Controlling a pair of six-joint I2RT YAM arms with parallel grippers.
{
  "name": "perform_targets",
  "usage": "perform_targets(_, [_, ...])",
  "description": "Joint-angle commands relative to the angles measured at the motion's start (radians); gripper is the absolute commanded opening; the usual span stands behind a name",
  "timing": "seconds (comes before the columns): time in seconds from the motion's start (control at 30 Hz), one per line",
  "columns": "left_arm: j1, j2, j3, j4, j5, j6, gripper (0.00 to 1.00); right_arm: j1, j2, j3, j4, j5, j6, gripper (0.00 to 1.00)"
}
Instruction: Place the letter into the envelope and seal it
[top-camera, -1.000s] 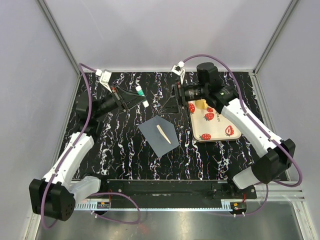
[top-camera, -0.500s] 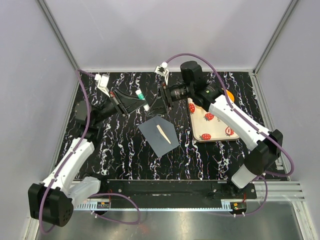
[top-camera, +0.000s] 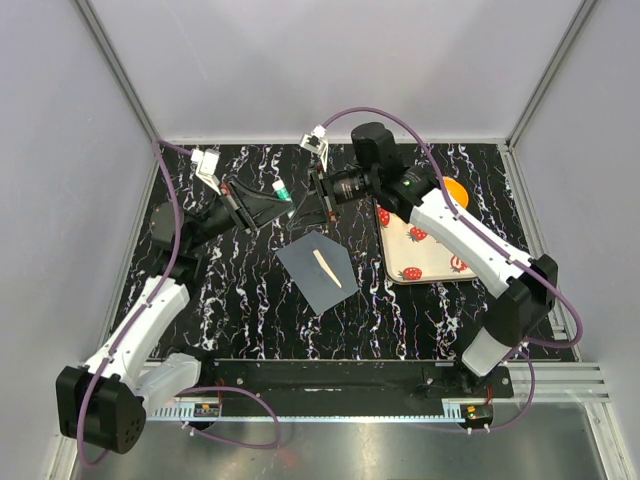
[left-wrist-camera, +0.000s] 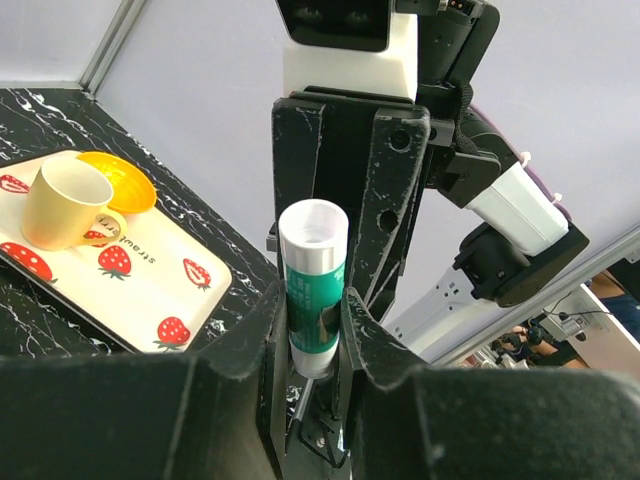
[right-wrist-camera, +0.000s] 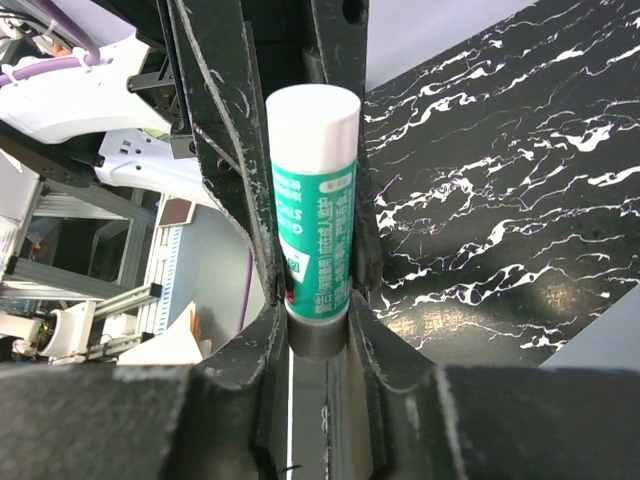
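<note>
The dark slate-grey envelope (top-camera: 312, 272) lies flat at the table's middle. A narrow tan sliver of the letter (top-camera: 327, 268) shows on it; the rest of the letter is hidden. Both grippers meet above the table behind the envelope. My left gripper (top-camera: 281, 201) (left-wrist-camera: 313, 310) is shut on the body of a green-and-white glue stick (top-camera: 283, 188) (left-wrist-camera: 312, 265). My right gripper (top-camera: 302, 196) (right-wrist-camera: 317, 320) is shut on the grey end of the same glue stick (right-wrist-camera: 312, 210). Neither gripper touches the envelope.
A cream strawberry-printed tray (top-camera: 430, 255) (left-wrist-camera: 150, 290) sits right of the envelope. It holds a yellow cup (left-wrist-camera: 62, 205). An orange bowl (top-camera: 455, 190) (left-wrist-camera: 125, 180) sits at its far edge. Grey walls enclose the table on three sides.
My right arm has swung left from over the tray to the left gripper, and its fingers have closed on the glue stick. The left gripper has kept its hold. The envelope has not moved.
</note>
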Motion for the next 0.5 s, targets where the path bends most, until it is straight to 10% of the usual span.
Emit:
perform_targets(0.0, [-0.005, -0.028, -0.004, 0.043, -0.001, 0.011, 0.05, 0.007, -0.015, 0.033, 0.029, -0.018, -0.004, 0.04])
perform_targets(0.13, [0.007, -0.042, 0.03, -0.104, 0.045, 0.08, 0.54, 0.008, -0.036, 0.019, -0.051, 0.0, -0.078, 0.0])
perform_targets(0.47, [0.093, -0.008, 0.3, -0.708, 0.284, 0.57, 0.58, 0.007, -0.076, 0.037, -0.503, 0.129, -0.498, 0.0])
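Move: Both my hands still grip the upright glue stick, one from each side, high over the table. The envelope it is meant for, with the letter in it, lies about 32 cm below my right hand, some 4 cm ahead and 4 cm to its right. The strawberry tray is roughly 32 cm to the right of that hand and 15 cm ahead, at the same table height. From my left hand the envelope is about 3 cm ahead, 4 cm to the right and 35 cm down. I open my left fingers and let go of the glue stick, sinking the hand a little and then drawing it about 2 cm left, its fingertips dipping some 15 degrees. My right hand keeps its pinch on the stick and carries it down towards the envelope, about 3.5 cm lower and 3 cm to the right, a bit back, tips dipping too. ##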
